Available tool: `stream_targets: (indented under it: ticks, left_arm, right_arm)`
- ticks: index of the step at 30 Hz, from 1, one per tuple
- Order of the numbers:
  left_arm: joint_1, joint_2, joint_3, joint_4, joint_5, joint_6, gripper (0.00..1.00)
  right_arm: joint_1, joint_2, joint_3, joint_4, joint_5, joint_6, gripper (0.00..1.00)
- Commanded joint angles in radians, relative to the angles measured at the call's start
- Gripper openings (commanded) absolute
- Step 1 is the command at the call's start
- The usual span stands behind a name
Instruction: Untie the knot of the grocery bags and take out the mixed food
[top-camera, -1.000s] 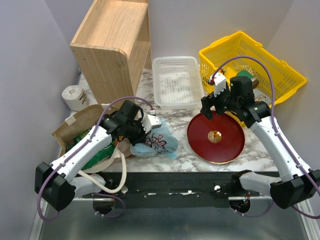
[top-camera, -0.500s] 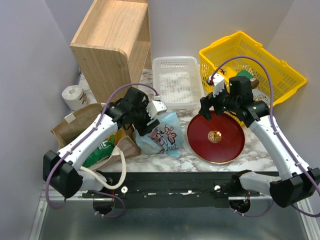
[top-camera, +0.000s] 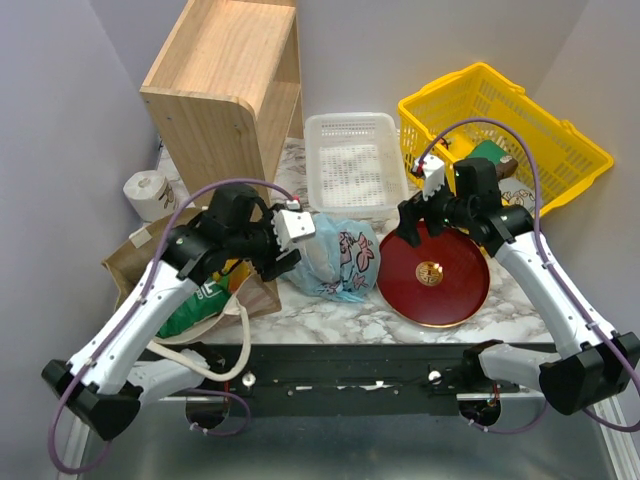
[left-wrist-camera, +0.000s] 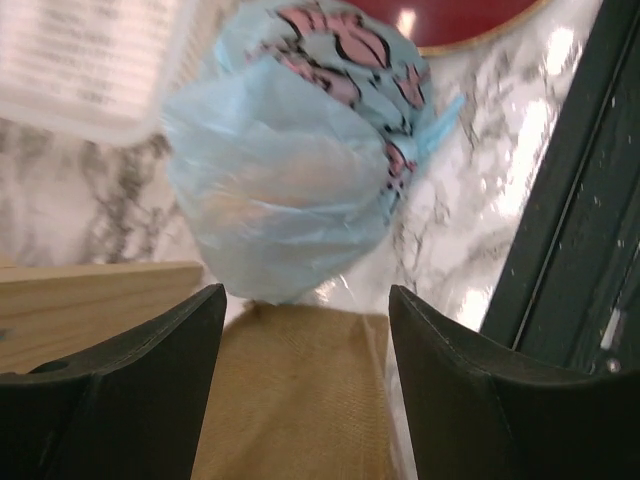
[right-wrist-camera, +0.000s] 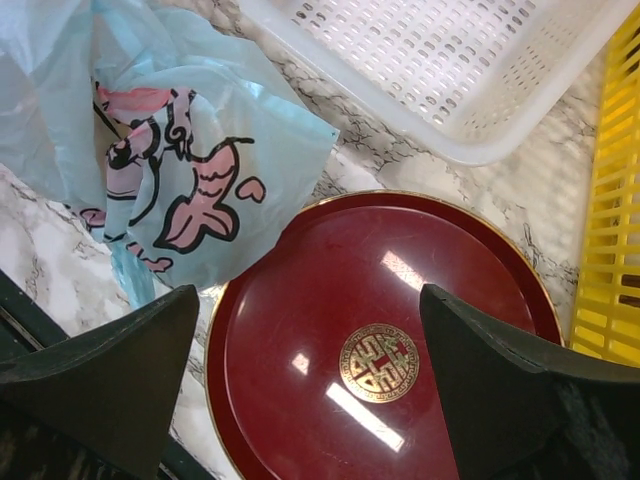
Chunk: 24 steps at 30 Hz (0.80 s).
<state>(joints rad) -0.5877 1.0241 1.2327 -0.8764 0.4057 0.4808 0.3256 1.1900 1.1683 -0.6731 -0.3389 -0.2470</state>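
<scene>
The light blue plastic bag (top-camera: 338, 262) with pink and black print lies bulging on the marble, its edge against the red plate (top-camera: 432, 272). My left gripper (top-camera: 292, 245) stands open just left of it, with nothing between its fingers (left-wrist-camera: 120, 390). In the left wrist view the blue plastic bag (left-wrist-camera: 290, 170) is ahead of the jaws and the brown paper bag (left-wrist-camera: 290, 400) is under them. That brown paper bag (top-camera: 145, 258) holds green packets (top-camera: 195, 305). I cannot make out the knot. My right gripper (top-camera: 415, 225) hangs open over the plate (right-wrist-camera: 390, 340).
A white perforated tray (top-camera: 350, 165) sits behind the blue bag, and a yellow basket (top-camera: 500, 130) with goods is at the back right. A wooden shelf (top-camera: 225, 90) and a paper roll (top-camera: 148, 195) stand at the back left. A dark rail (top-camera: 340, 365) runs along the near edge.
My left gripper opened and let go of the blue bag, then rose. The bag now lies further right, against the red plate. The right arm barely moved.
</scene>
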Motion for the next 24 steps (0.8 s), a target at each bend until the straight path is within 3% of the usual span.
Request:
stream_targets:
  ticks: [1, 10, 17, 18, 24]
  left_arm:
    - [-0.015, 0.077, -0.082, -0.134, 0.016, 0.127, 0.74]
    - [-0.003, 0.071, -0.303, -0.114, -0.306, 0.238, 0.68]
    - [0.181, -0.119, -0.515, -0.161, -0.476, 0.448, 0.71]
    - [0.251, -0.146, -0.527, -0.156, -0.496, 0.506, 0.7]
    - [0.426, -0.156, -0.524, -0.078, -0.496, 0.651, 0.7]
  right_arm:
    - [-0.003, 0.01, 0.01, 0.014, -0.034, 0.014, 1.0]
    - [-0.005, 0.023, 0.013, 0.001, -0.038, 0.008, 1.0]
    - [-0.003, 0.052, 0.024, 0.001, -0.067, -0.011, 1.0]
    - [-0.003, 0.062, 0.033, 0.0, -0.072, -0.012, 1.0]
    - [-0.003, 0.092, 0.054, -0.009, -0.098, -0.012, 1.0]
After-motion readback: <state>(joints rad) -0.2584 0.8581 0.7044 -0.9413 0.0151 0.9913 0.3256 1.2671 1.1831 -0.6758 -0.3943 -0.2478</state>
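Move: The brown bag's right rim lies about 12 cm to the left of the left hand, roughly level with it front to back and some 15 cm lower. The green package inside that bag is about 20 cm to the left and 19 cm down. The blue bag lies on the table some 11 cm to the right and 6 cm farther out, about 21 cm down. From the right hand, the rim is about 37 cm left, 9 cm back and 10 cm down. Leave the blue bag and drop the left gripper almost straight down about 14 cm, then sweep it left to the brown bag's right rim, about 18 cm over in all. Roll the wrist some 40 degrees on the way so the fingers swing from pointing right to pointing down, and keep them open, one on each side of the rim, pushing the bag's side along to the left. ##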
